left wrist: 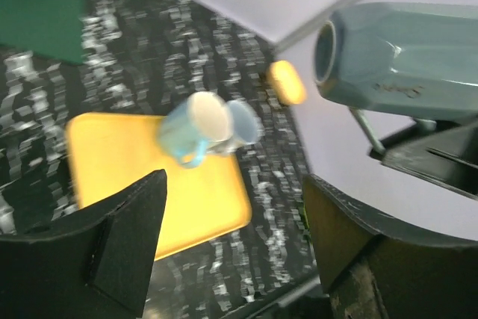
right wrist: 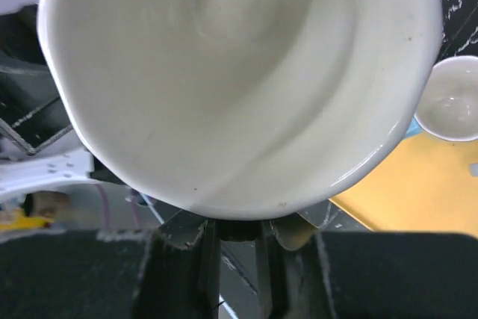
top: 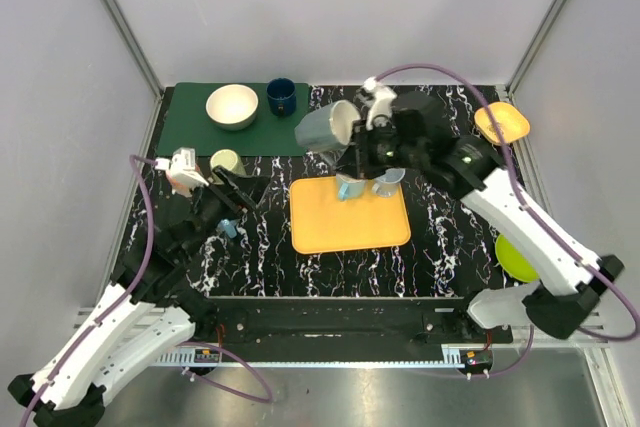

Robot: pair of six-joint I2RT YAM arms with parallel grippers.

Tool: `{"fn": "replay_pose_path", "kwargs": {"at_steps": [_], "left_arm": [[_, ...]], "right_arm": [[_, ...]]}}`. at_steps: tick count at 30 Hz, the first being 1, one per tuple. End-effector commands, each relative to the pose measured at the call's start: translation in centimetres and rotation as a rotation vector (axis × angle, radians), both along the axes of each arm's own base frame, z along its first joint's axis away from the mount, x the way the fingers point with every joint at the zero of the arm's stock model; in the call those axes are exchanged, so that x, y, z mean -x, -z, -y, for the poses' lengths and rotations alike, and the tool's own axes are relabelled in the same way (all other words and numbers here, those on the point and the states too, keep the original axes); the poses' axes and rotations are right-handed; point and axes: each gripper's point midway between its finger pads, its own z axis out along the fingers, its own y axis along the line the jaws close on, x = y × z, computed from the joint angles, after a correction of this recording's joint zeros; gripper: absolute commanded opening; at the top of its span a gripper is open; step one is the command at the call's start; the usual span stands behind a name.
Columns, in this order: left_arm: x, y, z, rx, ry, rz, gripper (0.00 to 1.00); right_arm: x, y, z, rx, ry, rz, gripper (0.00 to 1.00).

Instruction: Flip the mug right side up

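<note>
The mug is grey outside and white inside. It hangs in the air above the far edge of the orange tray, tilted on its side with its mouth toward the right arm. My right gripper is shut on its handle. In the right wrist view the white inside of the mug fills the frame above my right gripper. My left gripper is open and empty, left of the tray. In the left wrist view my left gripper faces the tray, and the mug shows at the upper right.
Two small light blue cups lie on the tray's far edge. A cream cup stands by my left gripper. A white bowl and a dark blue cup sit on a green mat. An orange dish and a green dish are at the right.
</note>
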Motion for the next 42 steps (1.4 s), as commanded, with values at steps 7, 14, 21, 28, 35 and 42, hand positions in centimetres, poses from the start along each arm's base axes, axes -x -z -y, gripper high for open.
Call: {"fn": "replay_pose_path", "kwargs": {"at_steps": [7,14,21,28,35,42], "left_arm": [[0.3,7.3,-5.5,-0.239,-0.213,-0.147,0.75],[0.6,7.7,-6.5,-0.267,-0.239,-0.150,0.75],[1.1,8.2,-7.1,-0.279,-0.250,-0.153,0.75],[1.2,9.0,-7.0,-0.286,-0.242,-0.166,0.75],[1.3,10.2,-6.8,-0.295,-0.230,-0.189,0.75],[1.1,10.5,-6.6,-0.299,-0.228,-0.194,0.75]], "right_arm": [[-2.7,9.7,-3.0,0.461,0.000,0.042,0.00],[-4.2,13.9,-5.7,0.608,-0.027,0.021,0.00],[-5.1,19.4,-5.9,0.751,-0.038,-0.051,0.00],[-6.1,22.8,-5.5,0.851,-0.029,-0.079,0.00],[-7.5,24.3,-4.4,0.866,0.000,-0.120,0.00],[-8.5,24.4,-4.5,0.819,0.000,-0.140,0.00]]}}
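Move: The grey mug, on its side in the right fingers by its handle, is bound for the tray's far left corner, about 9 cm ahead of that hand, 6 cm left and 32 cm below. Beside that corner the light blue mug stands roughly 8 cm ahead and 2 cm right of the hand, the pale mug 9 cm ahead and 10 cm right, both some 29 cm below. From the empty left hand the corner lies around 10 cm ahead, 9 cm right and 28 cm down. The grey mug goes steeply down about 27 cm to the tray's far left corner, the right hand keeping its handle pinched, easing left, then forward some 5 cm late on. The wrist rolls about 50 degrees, left side down, swinging the mug's bottom down and its mouth up. The open left hand sinks about 11 cm and draws off left. ##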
